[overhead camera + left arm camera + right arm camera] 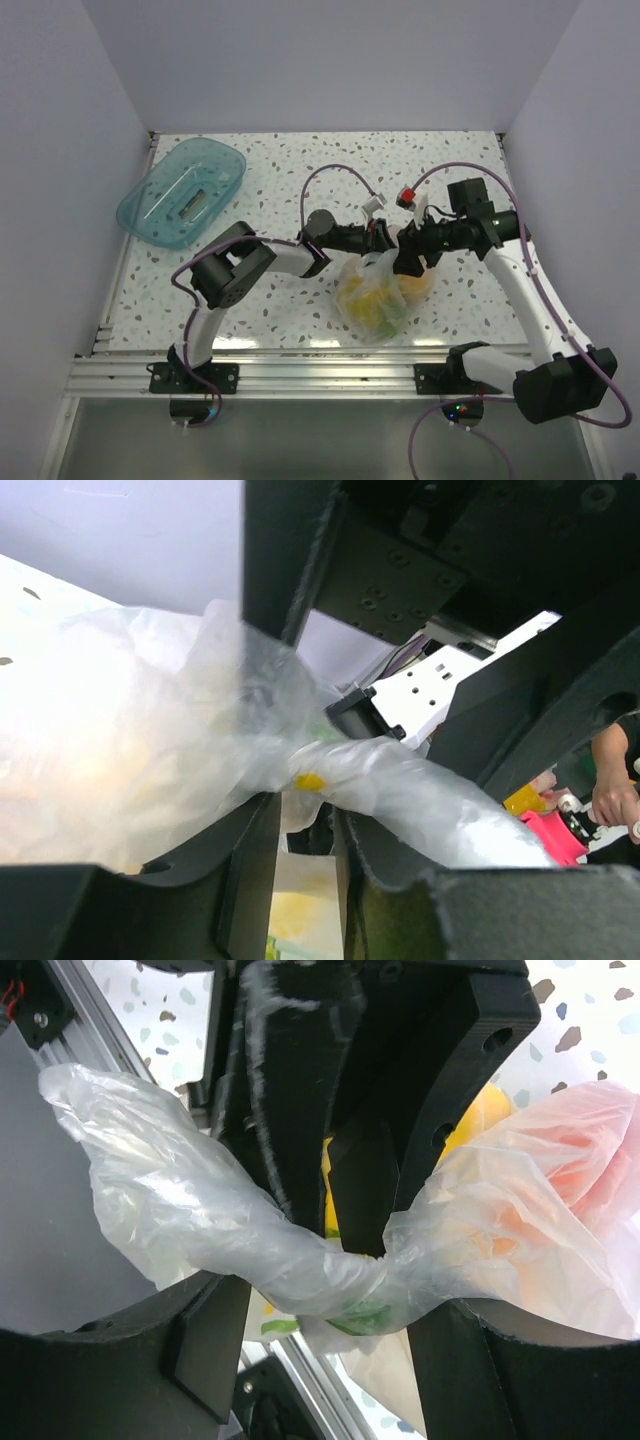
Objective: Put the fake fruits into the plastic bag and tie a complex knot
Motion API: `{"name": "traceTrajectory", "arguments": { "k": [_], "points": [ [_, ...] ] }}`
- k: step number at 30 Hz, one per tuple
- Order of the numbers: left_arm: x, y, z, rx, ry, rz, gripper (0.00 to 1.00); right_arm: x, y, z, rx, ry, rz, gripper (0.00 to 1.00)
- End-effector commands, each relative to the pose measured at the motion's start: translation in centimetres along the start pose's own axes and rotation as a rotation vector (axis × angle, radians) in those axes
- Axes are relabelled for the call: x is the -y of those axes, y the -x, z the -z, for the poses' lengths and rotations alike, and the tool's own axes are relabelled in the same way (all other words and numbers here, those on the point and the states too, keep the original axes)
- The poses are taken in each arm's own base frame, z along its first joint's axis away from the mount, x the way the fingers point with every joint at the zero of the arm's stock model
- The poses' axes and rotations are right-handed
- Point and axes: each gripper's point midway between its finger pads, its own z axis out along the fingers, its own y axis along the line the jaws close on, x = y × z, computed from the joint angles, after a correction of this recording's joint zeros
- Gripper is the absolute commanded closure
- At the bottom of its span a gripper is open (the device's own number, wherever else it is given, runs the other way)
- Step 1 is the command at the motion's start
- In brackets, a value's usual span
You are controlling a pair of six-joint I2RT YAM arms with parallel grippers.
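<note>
The plastic bag (372, 295) sits between the two arms near the table's front, with yellow and green fake fruits (365, 300) showing through it and an orange piece (420, 285) at its right. The bag's neck is twisted into a strand (300, 1270). My left gripper (383, 238) and right gripper (406, 256) meet just above the bag. In the left wrist view the strand (420, 795) lies over the left gripper (308, 825), whose fingers stand a little apart. The right gripper (330, 1325) stands partly open, and the strand spans its gap.
A teal see-through tray (185, 190) lies tilted at the back left by the wall. The aluminium frame rail (300, 365) runs along the table's front edge just below the bag. White walls close in the left, back and right.
</note>
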Motion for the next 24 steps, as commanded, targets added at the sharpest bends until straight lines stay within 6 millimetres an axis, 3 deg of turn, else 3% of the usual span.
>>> {"name": "traceTrajectory", "arguments": {
  "k": [1,7,10,16,21,24],
  "points": [
    [-0.2,1.6,0.5,0.056,0.032,-0.017,0.69,-2.6,0.7,2.0,-0.002,0.063,0.057,0.37],
    [-0.1,1.6,0.4,0.059,0.026,-0.017,0.94,-2.6,-0.5,2.4,-0.067,0.054,0.053,0.37],
    [0.1,1.8,0.4,0.068,0.014,-0.021,0.99,-2.5,-0.2,1.8,-0.045,0.06,0.03,0.37],
    [1.4,2.3,0.0,0.079,-0.046,-0.042,1.0,-1.2,0.8,-0.2,-0.009,0.085,-0.022,0.36],
    [1.6,3.2,0.3,0.1,-0.054,-0.064,1.0,0.1,3.3,-2.5,0.055,0.127,-0.049,0.37],
    [1.4,4.3,0.9,0.12,-0.042,-0.088,1.0,0.6,5.4,-2.6,0.102,0.123,-0.04,0.38]
  ]
}}
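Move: The twisted bag neck lies at the left fingertips, some 1 cm back and 1 cm to the right, at their height, and crosses the open right fingers, whose hand point has it about 2 cm to its left. Inside the bag, the bananas sit roughly 7 cm back, 3 cm left and 11 cm below the left hand. The orange fruit is about 3 cm back, 2 cm right and 11 cm below the right hand. Shut the left gripper from about a third open to pinch the bag neck, keeping that hand almost still until it creeps about 1 cm forward at the end. With the right fingers kept open inside the looped neck, ease back, up and slightly right, then reverse and carry them forward, left and down about 5 cm towards the left gripper, tipping slightly. ##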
